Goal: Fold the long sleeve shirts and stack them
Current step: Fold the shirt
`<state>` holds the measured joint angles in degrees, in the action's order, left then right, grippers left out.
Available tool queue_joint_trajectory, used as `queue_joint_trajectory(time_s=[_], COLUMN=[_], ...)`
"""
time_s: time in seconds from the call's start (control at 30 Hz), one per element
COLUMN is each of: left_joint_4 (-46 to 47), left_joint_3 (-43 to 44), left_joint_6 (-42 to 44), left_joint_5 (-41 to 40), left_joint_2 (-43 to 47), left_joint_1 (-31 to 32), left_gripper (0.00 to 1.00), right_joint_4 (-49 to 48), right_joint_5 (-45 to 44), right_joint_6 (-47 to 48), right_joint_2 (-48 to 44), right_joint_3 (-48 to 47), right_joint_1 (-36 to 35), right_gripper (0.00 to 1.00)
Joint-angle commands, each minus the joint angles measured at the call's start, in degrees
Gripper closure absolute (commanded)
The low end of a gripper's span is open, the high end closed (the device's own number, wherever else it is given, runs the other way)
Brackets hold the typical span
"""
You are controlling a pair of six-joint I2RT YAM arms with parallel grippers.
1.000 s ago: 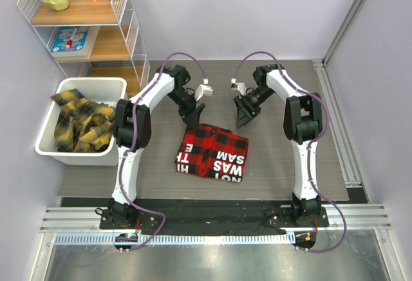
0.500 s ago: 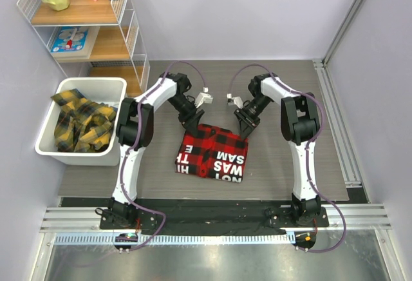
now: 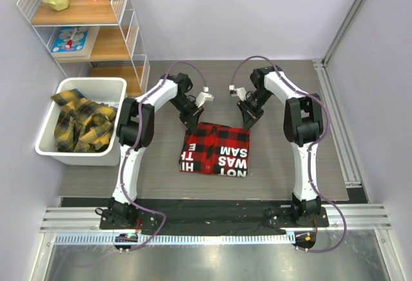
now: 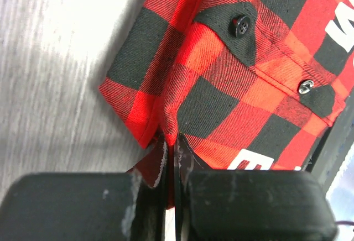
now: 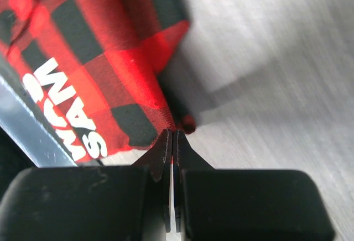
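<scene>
A folded red-and-black long sleeve shirt (image 3: 215, 151) with white lettering lies mid-table. My left gripper (image 3: 195, 126) is at its far left corner. In the left wrist view the left gripper (image 4: 170, 144) is shut on a pinched ridge of the red shirt (image 4: 249, 86). My right gripper (image 3: 247, 125) is at the far right corner. In the right wrist view the right gripper (image 5: 173, 137) is shut on the very edge of the red shirt (image 5: 99, 58). Yellow-and-black long sleeve shirts (image 3: 80, 123) lie heaped in a white bin.
The white bin (image 3: 45, 149) stands at the left of the table. Behind it is a wire shelf (image 3: 125, 33) with a yellow jug and small items. Metal rails run along the right edge (image 3: 338, 126) and near edge of the table.
Both grippers came down from above onto the red shirt's far corners and shut on the cloth. The shirt has shifted slightly, and its far edge is drawn up at both corners.
</scene>
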<state>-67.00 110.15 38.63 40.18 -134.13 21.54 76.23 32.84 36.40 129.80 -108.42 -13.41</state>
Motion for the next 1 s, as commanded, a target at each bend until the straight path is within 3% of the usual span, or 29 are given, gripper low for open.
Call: queue_joint_trajectory(time_s=[0.0, 0.2, 0.23, 0.27, 0.3, 0.33, 0.37, 0.4, 0.43, 0.57, 0.67, 0.7, 0.8, 0.9, 0.97], left_joint_4=[5.4, 9.2, 9.3, 9.5, 9.7, 10.1, 11.4, 12.7, 14.4, 23.4, 34.3, 37.1, 41.3, 43.6, 44.1], left_joint_3=[-1.7, 0.6, 1.5, 2.3, 3.0, 2.9, 2.2, -1.2, -3.3, -17.1, -29.3, -32.7, -39.4, -43.7, -46.8], left_joint_6=[-3.6, -8.8, -9.3, -10.9, -11.7, -12.3, -15.0, -17.7, -19.9, -31.8, -43.1, -48.1, -50.8, -52.1, -52.5], left_joint_5=[-5.7, -9.1, -9.2, -9.2, -7.3, -5.4, -3.2, 0.3, 2.9, 13.2, 20.9, 22.4, 27.5, 28.5, 25.6], left_joint_2=[-0.3, -0.7, -0.6, -0.3, 0.8, 3.7, 6.0, 8.7, 14.5, 27.6, 33.3, 33.7, 32.1, 27.8, 25.3], left_joint_1=[-1.2, -3.2, -3.5, -3.9, -4.3, -5.5, -6.1, -6.4, -6.6, -3.7, 0.1, 1.1, 4.6, 5.7, 4.6], left_gripper=[1.0, 0.96, 0.77, 0.67, 0.58, 0.38, 0.32, 0.2, 0.0, 0.0, 0.0, 0.0, 0.0, 0.0, 0.0], right_joint_4=[-6.6, -14.1, -13.8, -12.8, -10.3, -9.4, -9.5, -9.9, -10.2, -14.9, -22.7, -24.6, -33.8, -42.9, -44.1], right_joint_5=[-8.7, -14.3, -13.8, -13.2, -12.4, -9.9, -7.8, -5.5, -3.0, 14.0, 24.9, 26.6, 32.2, 33.3, 31.4], right_joint_6=[-7.4, -12.8, -13.3, -14.3, -14.7, -15.0, -16.5, -17.4, -18.2, -22.8, -30.3, -33.9, -39.5, -47.3, -46.6], right_joint_2=[3.3, 7.5, 7.7, 7.9, 7.4, 6.2, 4.6, 0.1, -2.1, -13.8, -21.7, -23.2, -27.7, -27.7, -23.5], right_joint_3=[-3.6, -11.4, -13.2, -15.3, -18.5, -19.2, -19.2, -17.6, -16.5, -4.1, 12.1, 19.8, 32.3, 41.6, 44.4], right_joint_1=[1.0, 1.3, 1.5, 1.9, 2.0, 2.2, 2.9, 3.2, 3.6, 4.2, 2.1, -0.3, -4.3, -8.3, -8.1], right_gripper=[0.99, 0.98, 0.93, 0.68, 0.56, 0.42, 0.14, 0.01, 0.0, 0.01, 0.0, 0.0, 0.0, 0.0, 0.0])
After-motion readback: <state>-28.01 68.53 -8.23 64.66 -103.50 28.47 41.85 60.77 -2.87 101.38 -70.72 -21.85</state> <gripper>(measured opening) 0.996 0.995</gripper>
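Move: At the shirt's two far corners, both closed grippers already pinch the folded cloth. Its middle lies about 8 cm back, 8 cm right and 1 cm below the left hand, and about 9 cm back, 11 cm left and 3 cm below the right hand. The HI THE lettering is some 11 cm back and 2 cm left of the left hand; the NOT WAS SAM lettering is some 13 cm back and 5 cm left of the right hand. Pulling the pinched corners forward across the table, the left hand goes about 5 cm and the right about 10 cm, dipping low first, then both open wide and let go. They rise, swing back over the shirt and towards each other, then begin sinking; the wrists turn some 35 degrees, bringing the fingers flatter and back towards the base. ##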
